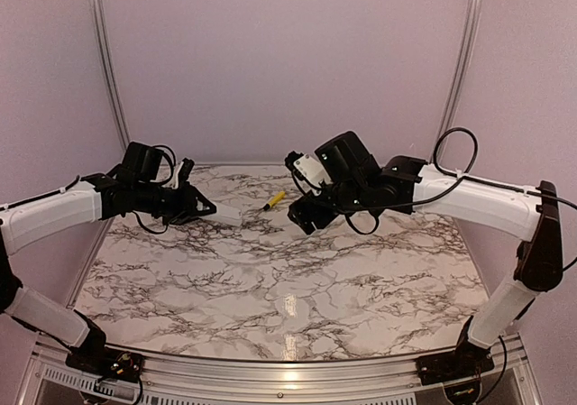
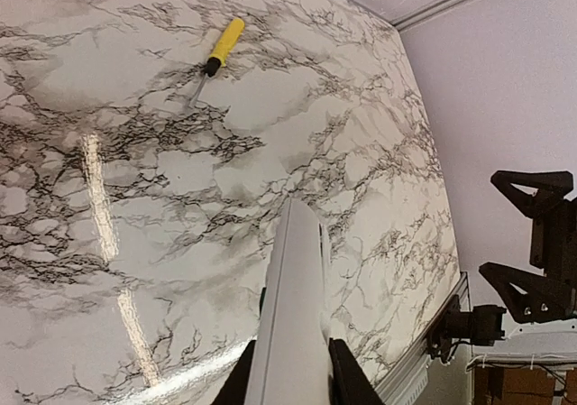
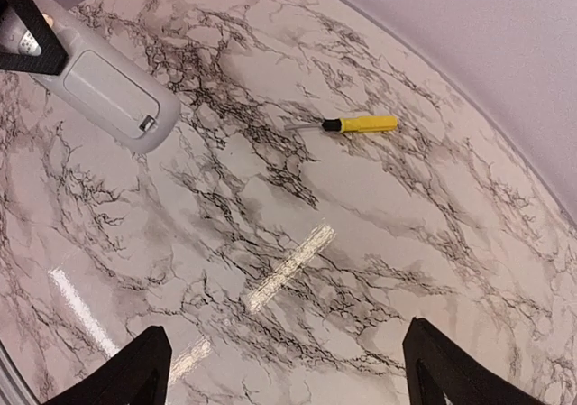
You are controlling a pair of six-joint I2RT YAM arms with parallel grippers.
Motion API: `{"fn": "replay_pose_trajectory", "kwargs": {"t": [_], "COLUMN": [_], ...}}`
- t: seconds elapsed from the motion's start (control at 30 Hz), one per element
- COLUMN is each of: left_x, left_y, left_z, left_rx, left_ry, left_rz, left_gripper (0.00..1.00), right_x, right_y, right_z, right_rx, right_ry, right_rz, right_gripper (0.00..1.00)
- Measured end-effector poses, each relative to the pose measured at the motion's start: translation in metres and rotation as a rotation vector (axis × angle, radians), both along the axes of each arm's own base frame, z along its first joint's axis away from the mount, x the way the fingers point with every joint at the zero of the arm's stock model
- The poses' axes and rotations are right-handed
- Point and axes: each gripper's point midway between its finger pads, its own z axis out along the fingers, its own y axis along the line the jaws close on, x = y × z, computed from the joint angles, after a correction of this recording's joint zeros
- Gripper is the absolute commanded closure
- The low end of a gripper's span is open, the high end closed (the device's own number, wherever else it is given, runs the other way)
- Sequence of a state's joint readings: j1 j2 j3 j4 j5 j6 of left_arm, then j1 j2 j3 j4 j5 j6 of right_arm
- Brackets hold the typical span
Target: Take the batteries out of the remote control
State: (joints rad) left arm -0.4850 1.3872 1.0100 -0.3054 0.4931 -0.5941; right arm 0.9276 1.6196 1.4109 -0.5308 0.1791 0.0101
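Observation:
My left gripper (image 1: 204, 211) is shut on the remote control (image 1: 226, 216), a slim white bar held above the table and pointing toward the right arm. In the left wrist view the remote control (image 2: 293, 315) runs up from between the left gripper's (image 2: 288, 389) black fingers. The right wrist view shows the remote control (image 3: 101, 82) at the upper left, with a closed panel and a small latch on the face turned toward it. The batteries are hidden. My right gripper (image 1: 303, 217) hangs open and empty a short way right of the remote's tip; seen from the wrist, the right gripper (image 3: 288, 369) has only marble between its fingertips.
A yellow-handled screwdriver (image 1: 274, 200) lies on the marble table (image 1: 288, 288) at the back, between the two grippers, also in the wrist views as the screwdriver (image 2: 223, 46) and the screwdriver (image 3: 361, 124). Purple walls close off the back and sides.

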Motion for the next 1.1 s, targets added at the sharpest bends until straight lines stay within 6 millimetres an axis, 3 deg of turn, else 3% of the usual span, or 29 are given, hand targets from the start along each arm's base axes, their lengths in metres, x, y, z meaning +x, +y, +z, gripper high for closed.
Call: {"fn": "replay_pose_trajectory", "kwargs": {"t": [0.1, 0.27, 0.53, 0.93, 1.1], "left_x": [0.005, 0.007, 0.007, 0.015, 0.019], "left_y": [0.026, 0.038, 0.031, 0.01, -0.001], "left_z": [-0.003, 0.01, 0.011, 0.016, 0.022], "left_rx": [0.03, 0.027, -0.063, -0.2, -0.291], "left_ry": [-0.021, -0.072, -0.069, -0.013, 0.023], "left_rz": [0.088, 0.124, 0.104, 0.062, 0.047], "left_gripper": [1.0, 1.0, 1.0, 1.0, 1.0], "right_x": [0.009, 0.023, 0.036, 0.041, 0.047], "right_y": [0.0, 0.015, 0.028, 0.039, 0.032], "right_z": [0.005, 0.018, 0.024, 0.088, 0.089], "right_rx": [0.014, 0.053, 0.134, 0.342, 0.417], "right_ry": [-0.003, -0.015, 0.038, 0.078, 0.166], "right_rz": [-0.035, -0.061, -0.084, -0.106, -0.137], "right_gripper": [0.12, 0.12, 0.11, 0.1, 0.11]}}
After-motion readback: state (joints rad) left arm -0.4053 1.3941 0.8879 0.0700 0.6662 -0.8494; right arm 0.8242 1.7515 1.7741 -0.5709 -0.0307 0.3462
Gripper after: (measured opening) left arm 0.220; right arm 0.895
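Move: The remote control, already in the left gripper, has its middle about 4 cm to the right of that hand, 2 cm ahead and 3 cm below, with its free battery-cover end pointing right. From the open right gripper its middle is some 21 cm to the left, 2 cm ahead and 4 cm lower. The screwdriver lies on the table, roughly 26 cm ahead of the right hand, 8 cm left and 21 cm down. Raise the empty right gripper about 9 cm while easing it forward and a little left, above the level of the remote control, rolling its left side up some 20 degrees with the fingers kept wide open. Keep the left grip on the remote; carry it on leftward briefly, then back right, edging it slightly forward and up while tilting its free end upward. ##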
